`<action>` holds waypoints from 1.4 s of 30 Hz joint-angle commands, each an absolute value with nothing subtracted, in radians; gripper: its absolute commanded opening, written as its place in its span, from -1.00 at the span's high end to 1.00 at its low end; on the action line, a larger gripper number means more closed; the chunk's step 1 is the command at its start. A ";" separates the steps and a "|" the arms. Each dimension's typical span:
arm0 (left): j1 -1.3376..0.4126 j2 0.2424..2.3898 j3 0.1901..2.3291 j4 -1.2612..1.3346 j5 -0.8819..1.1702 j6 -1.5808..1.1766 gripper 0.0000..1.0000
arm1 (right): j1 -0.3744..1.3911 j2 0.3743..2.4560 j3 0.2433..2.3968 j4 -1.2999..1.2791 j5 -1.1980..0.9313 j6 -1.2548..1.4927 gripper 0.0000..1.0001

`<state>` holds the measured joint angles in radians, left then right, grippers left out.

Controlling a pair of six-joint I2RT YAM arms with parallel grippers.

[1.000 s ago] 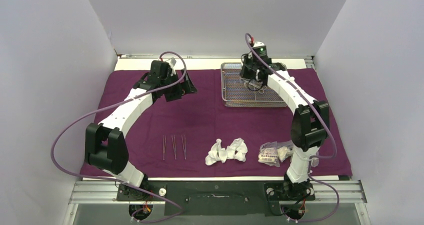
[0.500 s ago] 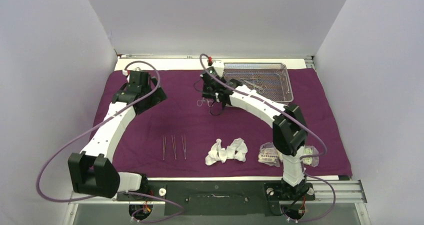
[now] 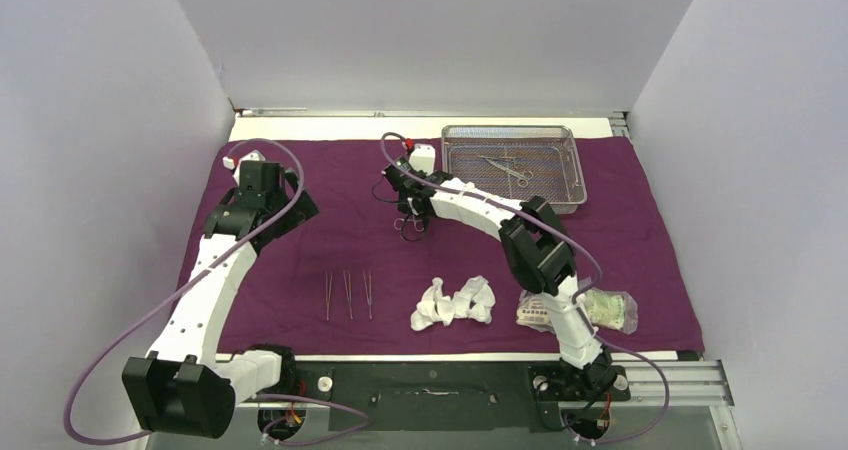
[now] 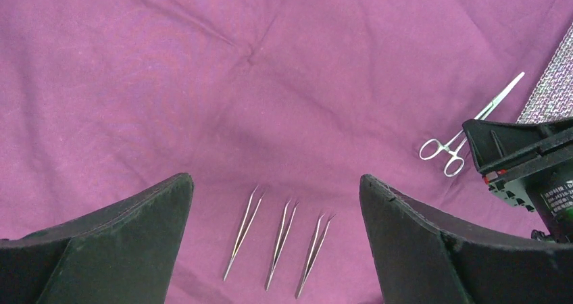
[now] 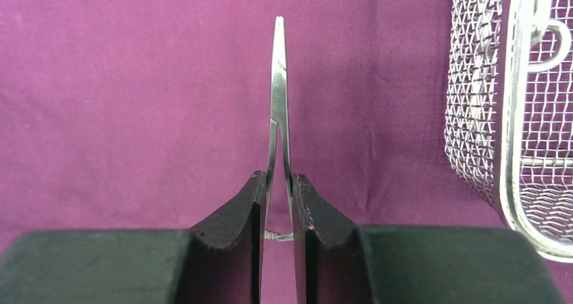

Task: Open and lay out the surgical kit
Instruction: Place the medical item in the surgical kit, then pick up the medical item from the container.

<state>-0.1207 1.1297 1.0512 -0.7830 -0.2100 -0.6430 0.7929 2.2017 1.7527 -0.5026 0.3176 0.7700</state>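
The dark purple cloth [image 3: 330, 245] lies spread flat. The silver mesh tray [image 3: 512, 198] stands at the back right with forceps [image 3: 510, 169] inside. My right gripper [image 3: 412, 213] is left of the tray, low over the cloth, shut on a steel forceps [image 5: 278, 81] whose tip points away from it; the ring handles [image 3: 407, 224] show below. My left gripper [image 3: 285, 210] hangs open over the cloth's left part, holding nothing. Three tweezers [image 4: 280, 243] lie side by side near the front. White gauze wads [image 3: 455, 303] and clear packets [image 3: 540, 310] lie front right.
Grey walls close in the left, back and right sides. In the right wrist view the tray's wire wall [image 5: 513, 115] stands close on the right. Another clear packet [image 3: 610, 311] lies beside the right arm's lower link. Purple cables loop off both arms.
My right arm has carried the forceps out of the tray, leftward and down over the cloth. My left arm has drawn back to the left, its gripper still open.
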 commanded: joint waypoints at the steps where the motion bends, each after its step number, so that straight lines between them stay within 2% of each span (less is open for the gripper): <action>1: -0.111 1.111 1.035 -0.777 -0.196 -0.627 -0.82 | 0.789 2.227 1.805 -0.482 0.327 0.778 0.89; 5: -0.107 1.116 1.025 -0.776 -0.185 -0.625 -0.82 | 0.777 2.263 1.823 -0.481 0.302 0.779 0.87; 8: -0.105 1.123 1.027 -0.776 -0.183 -0.617 -0.82 | 0.774 2.285 1.842 -0.486 0.294 0.776 0.72; 14: -0.086 1.145 1.049 -0.783 -0.176 -0.616 -0.82 | 0.759 2.284 1.897 -0.520 0.279 0.778 0.06; 21: -0.059 1.166 1.083 -0.784 -0.141 -0.603 -0.82 | 0.740 2.165 1.935 -0.507 0.262 0.701 -0.04; 25: -0.055 1.183 1.092 -0.765 -0.097 -0.582 -0.82 | 0.672 2.063 1.836 -0.396 0.175 0.570 -0.08; 31: -0.054 1.214 1.105 -0.727 -0.004 -0.555 -0.82 | 0.519 1.922 1.698 -0.365 0.102 0.346 -0.10; 37: -0.054 1.256 1.114 -0.699 0.043 -0.543 -0.83 | 0.333 1.854 1.597 -0.423 -0.019 0.117 -0.52; 42: -0.054 1.288 1.124 -0.683 0.058 -0.543 -0.84 | 0.264 1.948 1.632 -0.564 -0.027 -0.099 -0.62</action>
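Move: The clamp is already pinched in my right hand; its spot on the purple drape lies almost straight beneath, about 1 cm ahead and 4 cm down. The scissors in the tray lie some 22 cm to that hand's right and 11 cm ahead, the nearest tweezers about 9 cm left and 20 cm back, the white gauze roughly 10 cm right and 23 cm back. From my left hand that drape spot is about 11 cm ahead, 24 cm right and 16 cm below. I lower my right hand about 3 cm to set the clamp on the drape and open my fingers to let go, easing forward as I lift clear. Then I swing it some 22 cm to the right and up over the tray towards the scissors, fingers opening wider and just starting to sink again. My open left hand sinks about 3 cm and drifts slightly right. ##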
